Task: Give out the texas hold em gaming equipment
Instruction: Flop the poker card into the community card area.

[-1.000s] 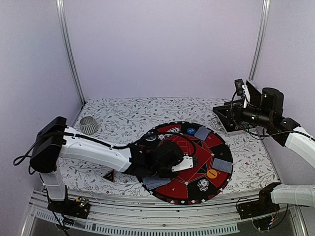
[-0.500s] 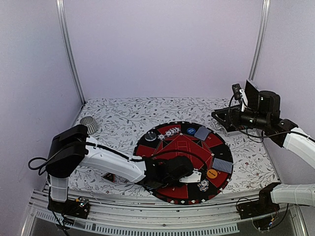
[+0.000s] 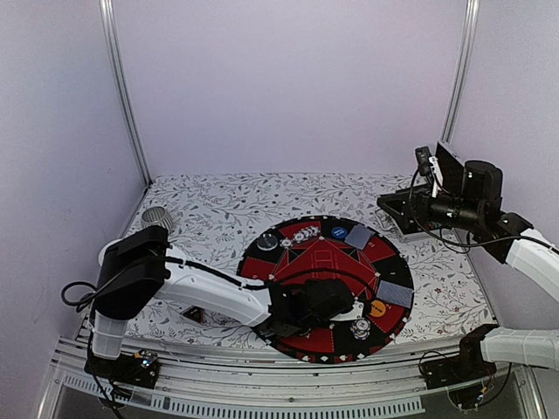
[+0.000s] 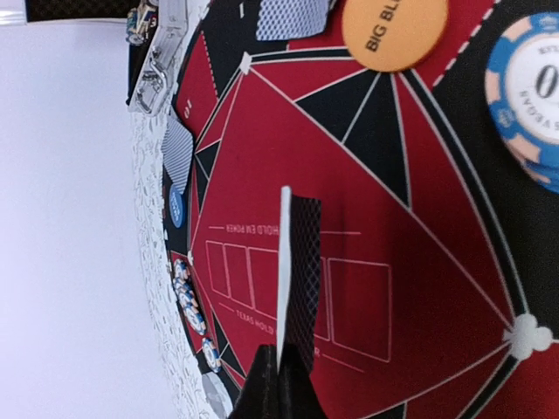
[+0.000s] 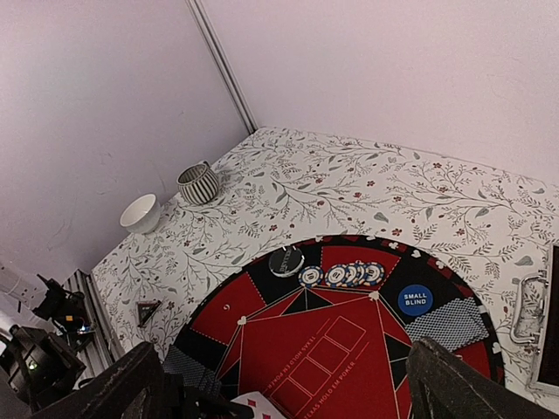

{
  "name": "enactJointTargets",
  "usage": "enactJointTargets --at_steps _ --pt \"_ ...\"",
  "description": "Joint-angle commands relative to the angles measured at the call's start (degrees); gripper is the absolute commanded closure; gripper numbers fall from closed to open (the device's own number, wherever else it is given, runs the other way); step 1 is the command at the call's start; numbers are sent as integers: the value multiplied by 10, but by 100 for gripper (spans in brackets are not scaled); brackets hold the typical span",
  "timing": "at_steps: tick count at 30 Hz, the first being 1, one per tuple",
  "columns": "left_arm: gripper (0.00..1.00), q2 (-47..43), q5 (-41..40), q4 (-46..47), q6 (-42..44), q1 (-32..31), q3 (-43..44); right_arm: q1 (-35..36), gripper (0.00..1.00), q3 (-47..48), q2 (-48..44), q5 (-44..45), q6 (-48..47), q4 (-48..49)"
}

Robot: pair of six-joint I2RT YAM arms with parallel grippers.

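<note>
My left gripper (image 3: 354,311) is shut on a playing card (image 4: 293,262), held edge-on low over the red centre of the round mat (image 3: 319,257); its white face shows in the right wrist view (image 5: 262,407). An orange disc (image 3: 376,308) and a blue-white chip (image 3: 360,328) lie just right of it. A row of chips (image 3: 306,234), a dark disc (image 3: 267,242), a blue disc (image 3: 339,232) and cards (image 3: 358,236) (image 3: 395,293) lie round the mat. The black-red triangle (image 3: 194,312) lies left of the mat. My right gripper (image 5: 281,349) is open, raised at the back right.
A striped cup (image 3: 157,218) and a white bowl (image 5: 140,212) stand at the far left. A black case (image 3: 403,218) sits at the back right under the right arm. My left arm lies across the mat's near left part.
My left gripper has carried the card to the right and nearer, from the mat's middle toward the orange disc. The right arm has barely moved.
</note>
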Motion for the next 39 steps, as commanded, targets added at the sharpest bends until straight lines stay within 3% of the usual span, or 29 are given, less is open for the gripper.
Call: enactJointTargets --at_steps 1,6,15,22,33,39 --pt "100 0 -24 25 12 6 2 0 1 -7 -18 -18 18 7" --pt "100 -8 -74 97 44 -1 -22 0 1 -25 -50 -30 36 12" --pt "100 -15 43 20 16 -10 -19 0 1 -47 -103 -91 54 7" --pt "100 30 26 -55 -17 -12 8 0 1 -19 -136 -104 58 -34" --pt "100 4 83 -32 -16 -16 -40 0 1 16 -142 -103 30 -73" --pt "69 -1 89 -28 -14 -17 -44 0 1 21 -139 -104 26 -74"
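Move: The left hand already holds the card on edge; the community card area's middle lies some 9 cm ahead, about 1 cm left and 5 cm below. From that hand the stack of 10 chips stands about 7 cm right and 2 cm back, the big blind button 11 cm right and 3 cm ahead, both about as low. From the right hand the community area is roughly 17 cm left, 4 cm ahead and 28 cm below. Left hand bobs forward, lowers the card about 5 cm and back, then opens slightly; right backs away, rising. ##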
